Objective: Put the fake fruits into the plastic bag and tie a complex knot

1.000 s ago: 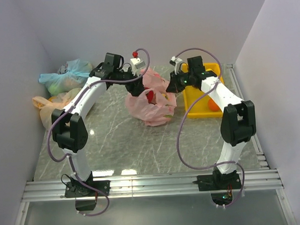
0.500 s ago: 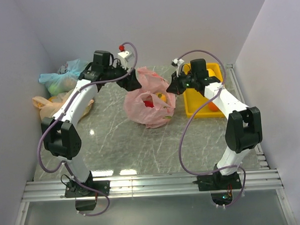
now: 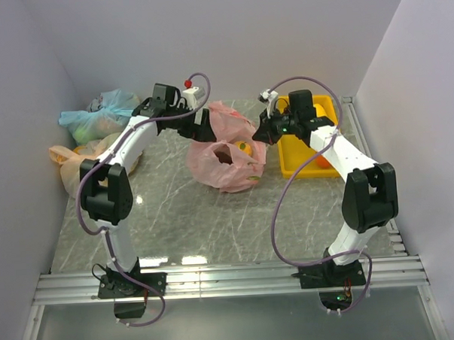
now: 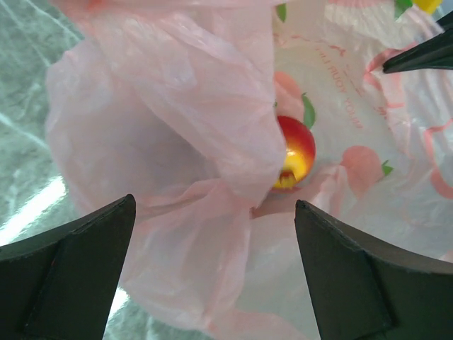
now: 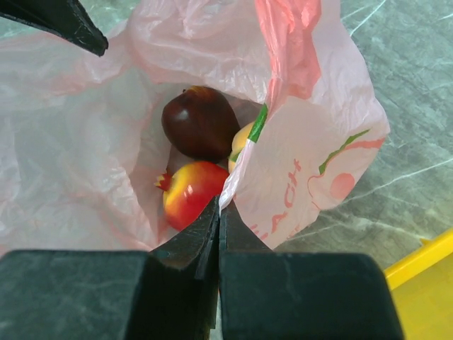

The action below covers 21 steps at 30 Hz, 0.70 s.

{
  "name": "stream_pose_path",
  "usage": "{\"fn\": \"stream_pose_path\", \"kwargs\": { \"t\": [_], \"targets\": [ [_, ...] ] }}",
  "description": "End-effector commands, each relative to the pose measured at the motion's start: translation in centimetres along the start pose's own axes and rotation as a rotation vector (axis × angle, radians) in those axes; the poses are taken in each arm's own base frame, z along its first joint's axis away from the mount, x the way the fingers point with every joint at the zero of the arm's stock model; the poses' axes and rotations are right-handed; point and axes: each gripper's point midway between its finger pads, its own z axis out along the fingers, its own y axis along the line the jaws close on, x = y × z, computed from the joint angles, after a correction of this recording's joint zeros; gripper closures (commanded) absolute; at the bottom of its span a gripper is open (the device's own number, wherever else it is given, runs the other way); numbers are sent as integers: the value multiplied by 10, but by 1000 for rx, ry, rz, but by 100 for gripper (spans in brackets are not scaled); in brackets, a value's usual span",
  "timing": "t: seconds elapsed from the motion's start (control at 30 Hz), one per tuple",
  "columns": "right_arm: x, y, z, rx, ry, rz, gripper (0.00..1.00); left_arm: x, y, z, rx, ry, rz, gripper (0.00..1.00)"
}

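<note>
The pink plastic bag [image 3: 228, 161] lies open on the marble table with fake fruits inside. The right wrist view shows a dark maroon fruit [image 5: 199, 121], a red-yellow one [image 5: 190, 193] and a sliver of a yellow one [image 5: 242, 146]. My right gripper [image 5: 219, 207] is shut on the bag's rim [image 5: 248, 159] and holds it up. My left gripper [image 4: 214, 205] stands wide open over the bag's left wall [image 4: 163, 120], with nothing between its fingers. Past that fold the red-yellow fruit [image 4: 298, 150] shows. From above, the left gripper [image 3: 203, 130] and the right gripper [image 3: 265, 135] flank the bag.
A yellow tray [image 3: 293, 164] stands to the right of the bag with an orange fruit [image 3: 322, 160] in it. A blue-green tied bag [image 3: 96, 115] and a peach tied bag [image 3: 74, 158] lie at the back left, by the wall.
The left gripper has opened wide and drawn back from over the bag's mouth to its left rim. The red fruit it carried now lies inside. The right gripper keeps its pinch.
</note>
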Motion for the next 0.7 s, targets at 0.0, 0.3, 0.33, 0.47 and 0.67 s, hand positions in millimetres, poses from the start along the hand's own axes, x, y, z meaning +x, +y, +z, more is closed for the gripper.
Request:
{"fn": "stream_pose_path", "kwargs": {
  "t": [0.0,0.3,0.33,0.47,0.67],
  "targets": [
    [-20,13,-14,-12,-48,-79,100,-19,-17,2,78,-47,-28,1],
    [-15,27,-21,-51,-45,-95,98,-26,-24,9,110,-66,-5,49],
    [-14,26,-22,-49,-42,-92,97,-27,-23,11,109,-63,-10,59],
    [-24,13,-29,4,-71,-71,79,-39,-28,3,112,-84,4,100],
    [-61,-16,-62,102,-178,23,29,-52,-39,-20,90,-143,51,100]
  ]
}}
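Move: The plastic bag's left rim stands between my open left fingertips, about 2 cm to their right and level with them. The brown fruit in the bag lies some 5 cm back and 5 cm right of my left hand, roughly 14 cm lower. My shut right fingers still hold the bag's right rim; the bag's middle is about 9 cm left, 3 cm back and 9 cm below them, the orange in the yellow bin about 20 cm right, 4 cm back and 16 cm below. I ease my left hand about 2.5 cm to the right onto the bag's left rim and shut its fingers fully, pinching the film, while it rises a centimetre or so. My right hand draws back about 1.5 cm with the right rim, then opens past halfway to let the film go and shifts about 2 cm right and a little forward and up, towards the bin side. ##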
